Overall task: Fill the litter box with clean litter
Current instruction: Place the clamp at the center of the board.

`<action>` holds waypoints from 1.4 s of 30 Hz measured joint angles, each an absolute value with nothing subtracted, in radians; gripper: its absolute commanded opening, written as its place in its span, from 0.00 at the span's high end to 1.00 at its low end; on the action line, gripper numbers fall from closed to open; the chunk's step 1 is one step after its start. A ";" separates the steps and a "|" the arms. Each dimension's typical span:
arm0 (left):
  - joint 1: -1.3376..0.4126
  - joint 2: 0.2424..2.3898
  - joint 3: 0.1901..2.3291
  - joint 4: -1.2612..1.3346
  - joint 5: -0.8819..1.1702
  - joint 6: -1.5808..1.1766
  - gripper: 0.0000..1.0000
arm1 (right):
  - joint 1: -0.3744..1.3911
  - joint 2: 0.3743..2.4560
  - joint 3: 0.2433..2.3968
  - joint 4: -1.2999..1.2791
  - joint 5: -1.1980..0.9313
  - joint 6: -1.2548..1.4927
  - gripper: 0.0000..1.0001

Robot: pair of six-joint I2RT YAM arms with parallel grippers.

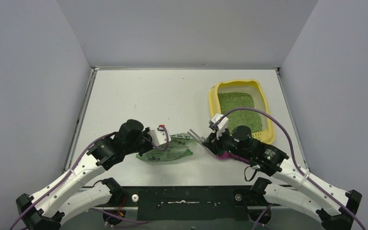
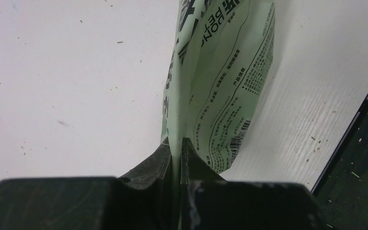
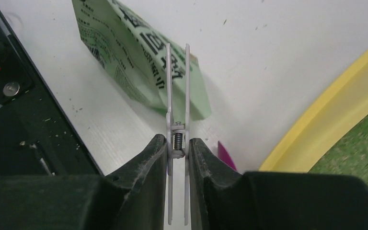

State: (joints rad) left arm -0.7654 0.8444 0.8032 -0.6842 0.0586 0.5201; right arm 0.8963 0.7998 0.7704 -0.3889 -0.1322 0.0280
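The yellow litter box [image 1: 214,98] stands at the back right, with green clean litter [image 1: 237,108] spread inside it. In the right wrist view its rim [image 3: 330,115] and litter [image 3: 364,148] show at the right. My left gripper [image 2: 176,143] is shut on an edge of the light-green printed bag [image 2: 220,72], which it holds up above the table [image 1: 167,152]. My right gripper [image 3: 178,141] is shut on a white spring clip [image 3: 177,86], whose two long prongs stand apart and point at the bag's end [image 3: 134,52]. Whether the prongs touch the bag I cannot tell.
A magenta scoop [image 3: 226,155] lies on the table under my right gripper, next to the litter box's near end. The black base plate [image 1: 187,196] runs along the table's near edge. Grey walls close the table in at the left, right and back.
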 measured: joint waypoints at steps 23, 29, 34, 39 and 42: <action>-0.767 0.846 0.803 -0.684 0.034 0.508 1.00 | 0.896 0.840 0.501 -0.431 -0.223 0.488 1.00; -0.767 0.846 0.803 -0.684 0.021 0.508 1.00 | 0.896 0.981 0.497 -0.363 -0.259 0.496 1.00; -0.767 0.847 0.803 -0.684 0.015 0.507 1.00 | 0.896 1.043 0.455 -0.287 -0.292 0.510 0.96; -0.767 0.848 0.803 -0.684 0.012 0.507 1.00 | 0.888 1.071 0.440 -0.250 -0.290 0.516 0.82; -0.767 0.848 0.803 -0.684 0.012 0.507 1.00 | 0.882 1.074 0.442 -0.247 -0.274 0.525 0.62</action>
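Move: The right hand, already holding the clamp, makes for bare white board about 5 cm back, level left-right and some 18 cm below. Of its neighbours, the litter bag's middle is some 14 cm left, 2 cm ahead and 12 cm below the hand; the purple scoop is about 10 cm right, 1 cm ahead and 17 cm down; the yellow litter box is roughly 20 cm ahead, 17 cm right and 15 cm lower. From the left hand that bare spot is about 20 cm right, 8 cm back and 14 cm below. The right hand carries the clamp down some 17 cm and back about 6 cm to the bare board between the bag and the near edge, drawing back mostly in the first half while the fingers tip some 40 degrees towards straight down, then sinking almost plumb. At the very bottom the fingers ease open a little, still on either side of the clamp, while the left hand keeps its pinch on the bag and holds it up nearly still. ##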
